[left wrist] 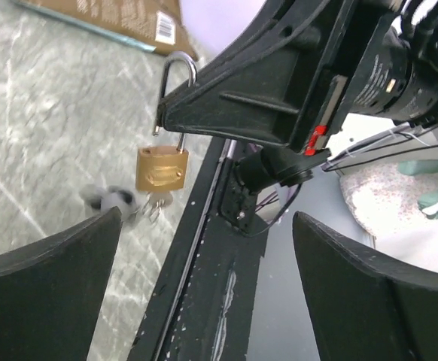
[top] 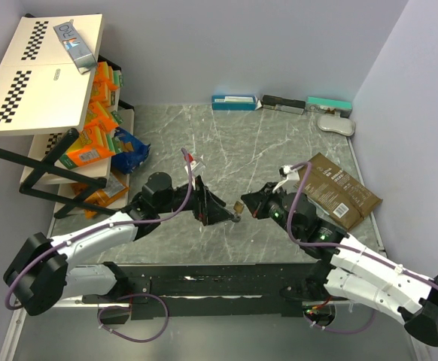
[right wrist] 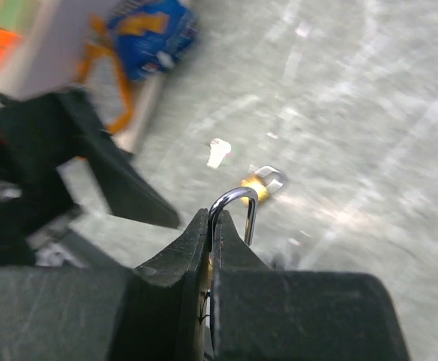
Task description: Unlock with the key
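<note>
A brass padlock (left wrist: 162, 167) hangs in the air at mid-table by its steel shackle (left wrist: 175, 83), small in the top view (top: 238, 207). My right gripper (right wrist: 211, 218) is shut on the shackle (right wrist: 234, 201), and its black fingers (left wrist: 264, 98) fill the left wrist view above the lock. One shackle leg ends short of the body. Blurred keys show loose beyond the lock. My left gripper (left wrist: 208, 226) stands wide open just short of the lock, holding nothing. It faces the right gripper (top: 247, 204) from the left (top: 217, 213).
A brown packet (top: 343, 188) lies right of the right arm. A rack of snack packs (top: 91, 135) and a blue bag (top: 131, 150) stand at the left. Flat boxes (top: 234, 101) line the back wall. A blurred brass and silver thing (right wrist: 260, 183) shows beyond the shackle.
</note>
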`<action>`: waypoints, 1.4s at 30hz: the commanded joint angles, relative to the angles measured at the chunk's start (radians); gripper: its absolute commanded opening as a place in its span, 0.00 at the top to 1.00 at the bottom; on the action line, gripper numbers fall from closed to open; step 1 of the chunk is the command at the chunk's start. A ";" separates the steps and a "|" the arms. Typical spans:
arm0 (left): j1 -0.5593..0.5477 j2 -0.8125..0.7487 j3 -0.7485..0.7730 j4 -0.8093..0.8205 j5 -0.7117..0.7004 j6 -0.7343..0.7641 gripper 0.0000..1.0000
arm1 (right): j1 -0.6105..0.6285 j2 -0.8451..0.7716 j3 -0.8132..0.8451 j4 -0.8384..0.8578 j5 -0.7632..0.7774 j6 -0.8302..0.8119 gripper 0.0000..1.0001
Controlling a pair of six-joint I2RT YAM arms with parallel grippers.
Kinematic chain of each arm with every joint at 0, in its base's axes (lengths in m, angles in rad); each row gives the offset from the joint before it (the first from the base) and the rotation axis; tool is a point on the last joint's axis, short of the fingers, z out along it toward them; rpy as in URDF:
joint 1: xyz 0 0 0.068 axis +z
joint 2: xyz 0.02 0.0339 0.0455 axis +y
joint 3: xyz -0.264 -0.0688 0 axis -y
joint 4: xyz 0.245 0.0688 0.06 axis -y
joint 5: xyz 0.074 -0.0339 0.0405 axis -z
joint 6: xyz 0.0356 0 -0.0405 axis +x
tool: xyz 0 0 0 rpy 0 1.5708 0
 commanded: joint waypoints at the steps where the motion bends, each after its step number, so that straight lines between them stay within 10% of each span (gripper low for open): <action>1: 0.001 0.006 -0.011 0.037 -0.047 -0.006 0.01 | -0.002 -0.028 -0.038 -0.081 0.130 0.006 1.00; 12: 0.001 -0.101 0.054 -0.241 -0.184 0.072 0.01 | -0.002 0.165 -0.043 -0.156 0.283 -0.011 1.00; 29: 0.001 -0.080 0.025 -0.232 -0.212 0.054 0.00 | -0.002 0.624 0.194 -0.127 0.307 -0.152 1.00; 42: 0.004 -0.006 -0.088 -0.022 -0.236 0.015 0.01 | -0.104 0.608 0.120 0.103 -0.055 -0.221 1.00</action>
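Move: The right hand, with the opened padlock already hanging from its shut fingers, goes for bare table some 21 cm below, about 5 cm ahead and 1 cm left. From this hand the second padlock lies on the table roughly 6 cm ahead and 11 cm left, and the loose key about 9 cm ahead and 20 cm left. From the empty left hand, that bare spot is about 9 cm ahead, 4 cm right and 21 cm below. Still pinching the opened padlock's shackle, the right fingers carry it down about 15 cm towards the bare table, drifting right first, then forward and back left as the descent ends in a slight rise. The wrist tips the fingers more steeply down, by some 35 degrees. The left hand, already wide open and off the padlock, eases left and slightly forward and sinks about 4 cm. ##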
